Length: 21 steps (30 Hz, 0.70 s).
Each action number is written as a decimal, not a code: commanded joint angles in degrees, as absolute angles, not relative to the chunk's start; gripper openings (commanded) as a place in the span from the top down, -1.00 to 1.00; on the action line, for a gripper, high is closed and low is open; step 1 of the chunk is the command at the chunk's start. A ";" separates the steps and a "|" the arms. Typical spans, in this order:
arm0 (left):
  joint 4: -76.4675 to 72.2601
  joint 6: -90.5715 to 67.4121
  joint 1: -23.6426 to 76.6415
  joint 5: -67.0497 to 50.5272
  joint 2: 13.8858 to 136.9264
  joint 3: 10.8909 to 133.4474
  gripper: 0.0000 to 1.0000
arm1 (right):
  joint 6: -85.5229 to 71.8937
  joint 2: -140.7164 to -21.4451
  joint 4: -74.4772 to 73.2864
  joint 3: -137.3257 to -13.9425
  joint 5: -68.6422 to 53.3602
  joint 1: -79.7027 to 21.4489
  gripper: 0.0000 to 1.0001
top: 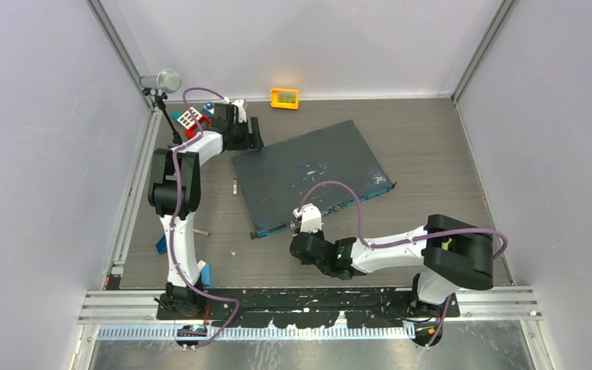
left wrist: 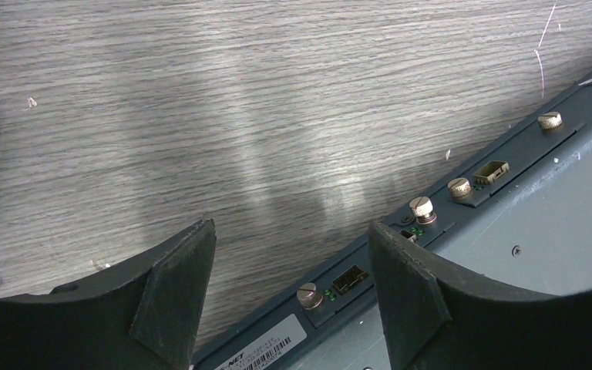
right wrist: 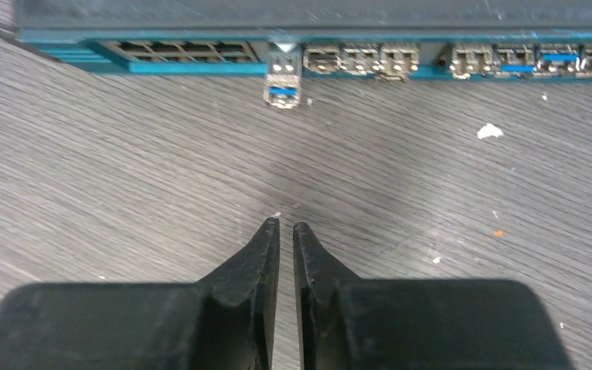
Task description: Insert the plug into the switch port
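Observation:
The switch is a flat dark-grey box lying askew mid-table. Its teal front face carries a row of ports. The plug, a small silver module with a blue tab, sticks out of one switch port in that row. My right gripper hangs back from the plug over bare table, jaws almost touching with nothing between them. My left gripper is open at the switch's far left corner. One of its fingers is over the box's rear edge and the other over the table.
An orange-yellow box sits by the back wall. Coloured blocks and a grey cylinder on a stand are at the back left. Small blue pieces lie near the left arm's base. White walls close in the table.

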<state>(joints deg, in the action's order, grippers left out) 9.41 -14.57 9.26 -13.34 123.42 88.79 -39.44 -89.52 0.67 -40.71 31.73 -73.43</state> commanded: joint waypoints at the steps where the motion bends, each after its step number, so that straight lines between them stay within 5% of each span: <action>1: 12.03 -13.45 9.52 -15.38 123.34 89.38 -0.48 | -41.85 -89.85 6.94 -38.65 34.15 -73.36 0.76; 4: 12.06 -13.45 9.47 -15.29 123.31 89.55 -0.48 | -42.30 -90.85 9.05 -37.66 33.85 -73.39 0.98; 21: 12.24 -13.36 9.79 -15.44 123.66 89.87 -0.46 | -45.99 -96.22 5.29 -41.57 40.89 -73.39 0.99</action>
<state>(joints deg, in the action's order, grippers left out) 9.41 -14.55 9.26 -13.45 123.42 88.79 -44.12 -95.39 8.75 -40.05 36.05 -73.34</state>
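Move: The plug sticks out of the front of the switch about 5 cm ahead of the right hand, 3 cm to its left and some 2 cm lower. The network sockets sit level with the plug and 4 cm to its left; the group of metal port cages is about 2 cm beyond it and 3 cm to its right. From the left hand the plug lies roughly 27 cm back, 10 cm to the right and 3 cm lower. Finish shutting the right gripper on nothing while dipping about 1.5 cm and swaying just under 1 cm right. Then, staying low with the tips together, swing some 2 cm left and ease about 1.5 cm forward towards the plug's outer end, turning about 5 degrees clockwise and raising the hand's left side slightly. Stop short of touching. ##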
